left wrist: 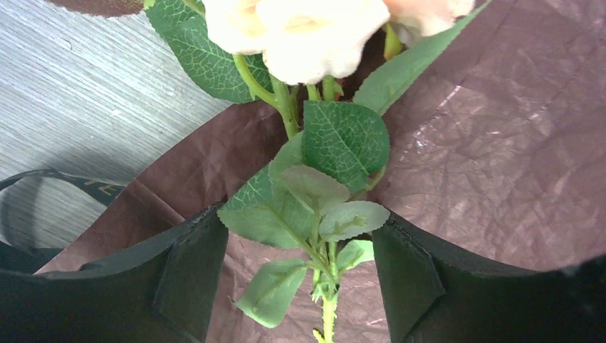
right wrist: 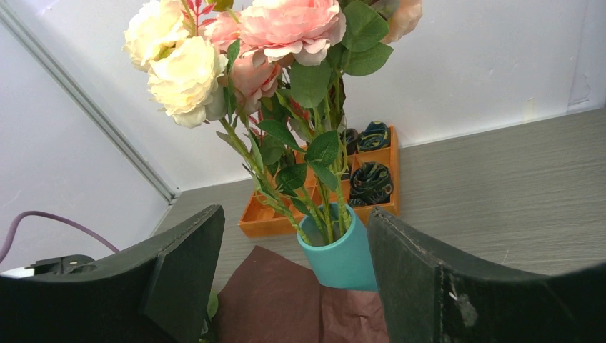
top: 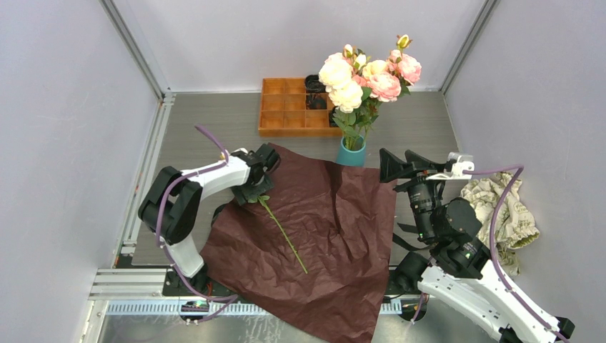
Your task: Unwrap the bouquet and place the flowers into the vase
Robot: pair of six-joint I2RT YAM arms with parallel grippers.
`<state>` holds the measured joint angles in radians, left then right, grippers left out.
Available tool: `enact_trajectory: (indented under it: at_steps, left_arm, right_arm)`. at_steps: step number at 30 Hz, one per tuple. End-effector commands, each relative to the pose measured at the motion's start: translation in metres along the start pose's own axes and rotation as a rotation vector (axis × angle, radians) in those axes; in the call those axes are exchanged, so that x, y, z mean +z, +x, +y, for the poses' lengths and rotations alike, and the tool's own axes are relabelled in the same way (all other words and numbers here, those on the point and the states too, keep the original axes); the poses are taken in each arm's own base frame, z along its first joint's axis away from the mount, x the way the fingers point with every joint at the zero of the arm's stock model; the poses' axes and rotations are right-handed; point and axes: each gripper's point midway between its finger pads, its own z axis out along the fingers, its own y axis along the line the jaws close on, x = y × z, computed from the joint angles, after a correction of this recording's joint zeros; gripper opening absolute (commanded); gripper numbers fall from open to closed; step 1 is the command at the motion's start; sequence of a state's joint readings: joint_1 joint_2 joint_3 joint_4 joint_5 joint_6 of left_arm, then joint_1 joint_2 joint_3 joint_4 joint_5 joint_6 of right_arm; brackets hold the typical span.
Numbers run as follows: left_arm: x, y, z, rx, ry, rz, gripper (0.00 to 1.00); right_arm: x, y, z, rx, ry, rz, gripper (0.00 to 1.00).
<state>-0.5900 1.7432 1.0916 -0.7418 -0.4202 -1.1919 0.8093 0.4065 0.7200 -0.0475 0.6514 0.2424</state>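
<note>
The dark red paper (top: pixel 321 236) lies unwrapped and flat on the table. On it rests a single flower (top: pixel 284 236), a cream rose (left wrist: pixel 300 28) on a long leafy green stem (left wrist: pixel 327 314). My left gripper (top: pixel 251 190) hovers over its head end, open, with the leaves and stem (left wrist: pixel 314 214) between the jaws and untouched by either. The teal vase (top: pixel 351 152) stands at the paper's far edge and holds several pink, peach and cream flowers (top: pixel 368 75). My right gripper (top: pixel 384 166) is open and empty, just right of the vase (right wrist: pixel 346 257).
An orange compartment tray (top: pixel 286 107) sits behind the vase with dark items in its right cells. A crumpled printed sheet (top: pixel 500 211) lies at the right. A black ribbon (left wrist: pixel 64 180) rests on the grey table left of the paper. Walls enclose three sides.
</note>
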Motion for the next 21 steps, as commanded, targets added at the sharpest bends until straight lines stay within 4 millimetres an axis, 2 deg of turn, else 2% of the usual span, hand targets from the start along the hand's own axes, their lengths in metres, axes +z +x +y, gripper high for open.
enact_trajectory:
  at_steps: [1, 15, 21]
  left_arm:
    - [0.007, -0.004, -0.002, -0.024, 0.031, 0.001, 0.73]
    - [0.021, 0.003, -0.001, -0.052, 0.068, 0.018, 0.68]
    - [0.020, 0.002, -0.002, -0.056, 0.081, 0.017, 0.46]
  right_arm:
    - [-0.001, -0.005, 0.005, 0.029, -0.018, -0.005, 0.78]
    - [-0.002, -0.003, 0.005, 0.036, -0.021, 0.008, 0.78]
    - [-0.002, -0.003, 0.005, 0.041, -0.020, 0.003, 0.78]
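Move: The last flower's stem, where its leaves branch off, lies right between the left hand's open fingers, about 1 cm below. Its pale blossoms are some 9 cm ahead and 4 cm left of the hand. The black ribbon is roughly 8 cm left and 4 cm back, and the teal vase about 6 cm ahead and 26 cm right. From the raised right hand, the stem lies around 7 cm ahead, 34 cm left and 35 cm below. The left fingertips begin to close in on the flower's leaves from both sides, narrowing the gap by over a quarter but not yet gripping the stem. The hand all but stays in place, pointing down over the stem, and settles only about half a centimetre down and left. ##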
